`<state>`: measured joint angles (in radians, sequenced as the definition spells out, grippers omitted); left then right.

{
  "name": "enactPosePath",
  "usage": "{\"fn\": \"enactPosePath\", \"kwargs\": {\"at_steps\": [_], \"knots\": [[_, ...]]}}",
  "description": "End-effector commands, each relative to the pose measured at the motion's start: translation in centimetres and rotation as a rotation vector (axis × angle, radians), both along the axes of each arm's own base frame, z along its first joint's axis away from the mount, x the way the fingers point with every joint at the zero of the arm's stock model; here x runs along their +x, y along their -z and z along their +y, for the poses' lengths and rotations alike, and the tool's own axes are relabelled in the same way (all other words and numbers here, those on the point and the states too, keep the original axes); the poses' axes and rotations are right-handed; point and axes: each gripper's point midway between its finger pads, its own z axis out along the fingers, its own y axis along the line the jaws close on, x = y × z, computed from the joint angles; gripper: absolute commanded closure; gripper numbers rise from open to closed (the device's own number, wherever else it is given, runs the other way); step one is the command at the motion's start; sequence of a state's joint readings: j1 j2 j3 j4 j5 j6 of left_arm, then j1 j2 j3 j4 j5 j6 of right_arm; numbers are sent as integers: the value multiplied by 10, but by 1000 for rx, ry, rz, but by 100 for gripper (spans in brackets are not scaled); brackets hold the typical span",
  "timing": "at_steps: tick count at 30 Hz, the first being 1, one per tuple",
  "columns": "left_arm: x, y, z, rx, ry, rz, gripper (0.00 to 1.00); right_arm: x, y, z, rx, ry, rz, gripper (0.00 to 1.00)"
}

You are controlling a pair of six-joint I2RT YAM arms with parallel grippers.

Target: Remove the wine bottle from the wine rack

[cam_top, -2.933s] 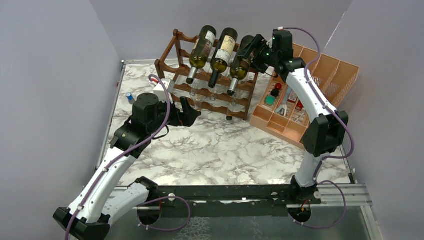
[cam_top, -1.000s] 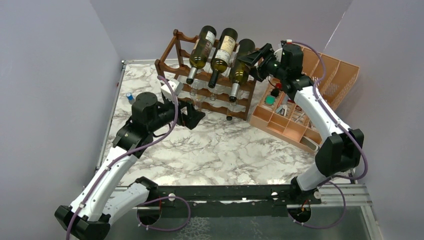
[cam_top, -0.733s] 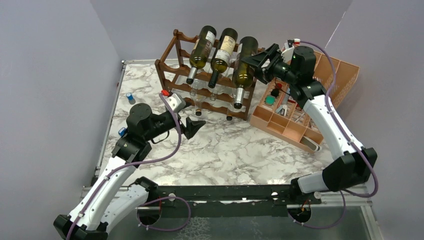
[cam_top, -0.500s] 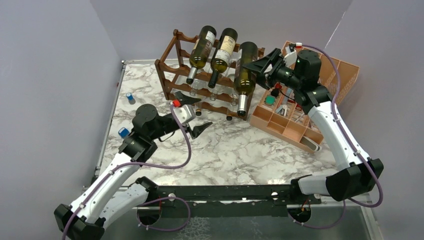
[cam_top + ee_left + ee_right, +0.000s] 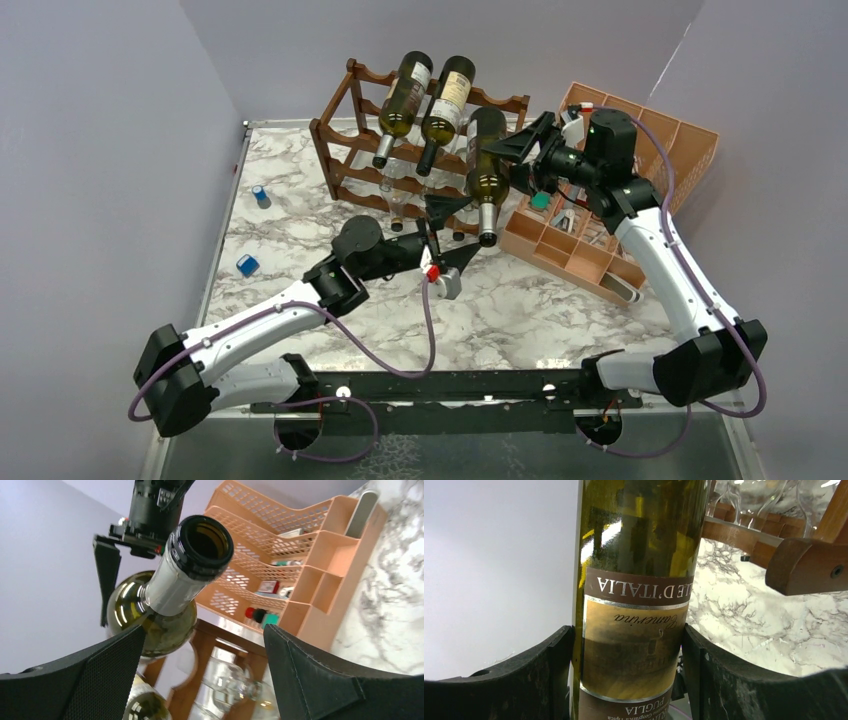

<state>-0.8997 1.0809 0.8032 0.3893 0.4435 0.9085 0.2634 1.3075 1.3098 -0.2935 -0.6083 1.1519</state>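
My right gripper is shut on the green wine bottle, gripping its labelled body between both pads, neck pointing down. The bottle hangs just in front of the right end of the dark brown wine rack, whose rail shows beside it without touching. My left gripper is open just left of the bottle's neck. In the left wrist view the open mouth sits beyond the wide gap of that gripper, with nothing between the fingers.
Two more green bottles lie on the rack's top tier and clear glass bottles on lower tiers. A peach-orange organiser stands at the right. Two small blue items lie at the left.
The right arm has drawn the bottle off the rack's top tier and raised it forward, neck down. The left arm has swung right to the bottle's neck, jaws still open.
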Motion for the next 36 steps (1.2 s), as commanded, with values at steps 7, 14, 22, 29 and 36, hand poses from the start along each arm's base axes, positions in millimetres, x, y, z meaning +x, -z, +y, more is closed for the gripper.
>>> {"fn": "enactPosePath", "kwargs": {"at_steps": [7, 14, 22, 29, 36], "knots": [[-2, -67, -16, -172, -20, -257, 14, -26, -37, 4, 71, -73, -77, 45], [-13, -72, -25, -177, 1, -306, 22, -26, -32, 5, 81, -75, -61, 45], [-15, -72, -35, -159, 13, -355, 34, -31, -34, 8, 108, -100, -38, 47], [-16, -76, -38, -158, 15, -383, 43, -38, -34, 9, 119, -127, -18, 47], [-18, -77, -43, -155, 24, -385, 53, -44, -37, 8, 124, -133, -22, 46]]}}
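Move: The bottle's neck sits just beyond my open left fingers, about 4 cm to the right and 4 cm above, level fore and aft. From that hand the middle rack bottle is roughly 25 cm ahead, 3 cm left and 5 cm up; the rack's middle is about 18 cm ahead, 10 cm left and 3 cm down. My right hand, already gripping the body, has the neck some 13 cm back, 2 cm left and 5 cm below. I lift my left hand about 5 cm and ease it some 4 cm right, slightly back, rolling it roughly 20 degrees about its own pointing line so its fingers come around the bottle's neck, and close them to about half open. My right hand keeps its grip on the body and draws it slowly back about 2 cm, tilting slightly. ##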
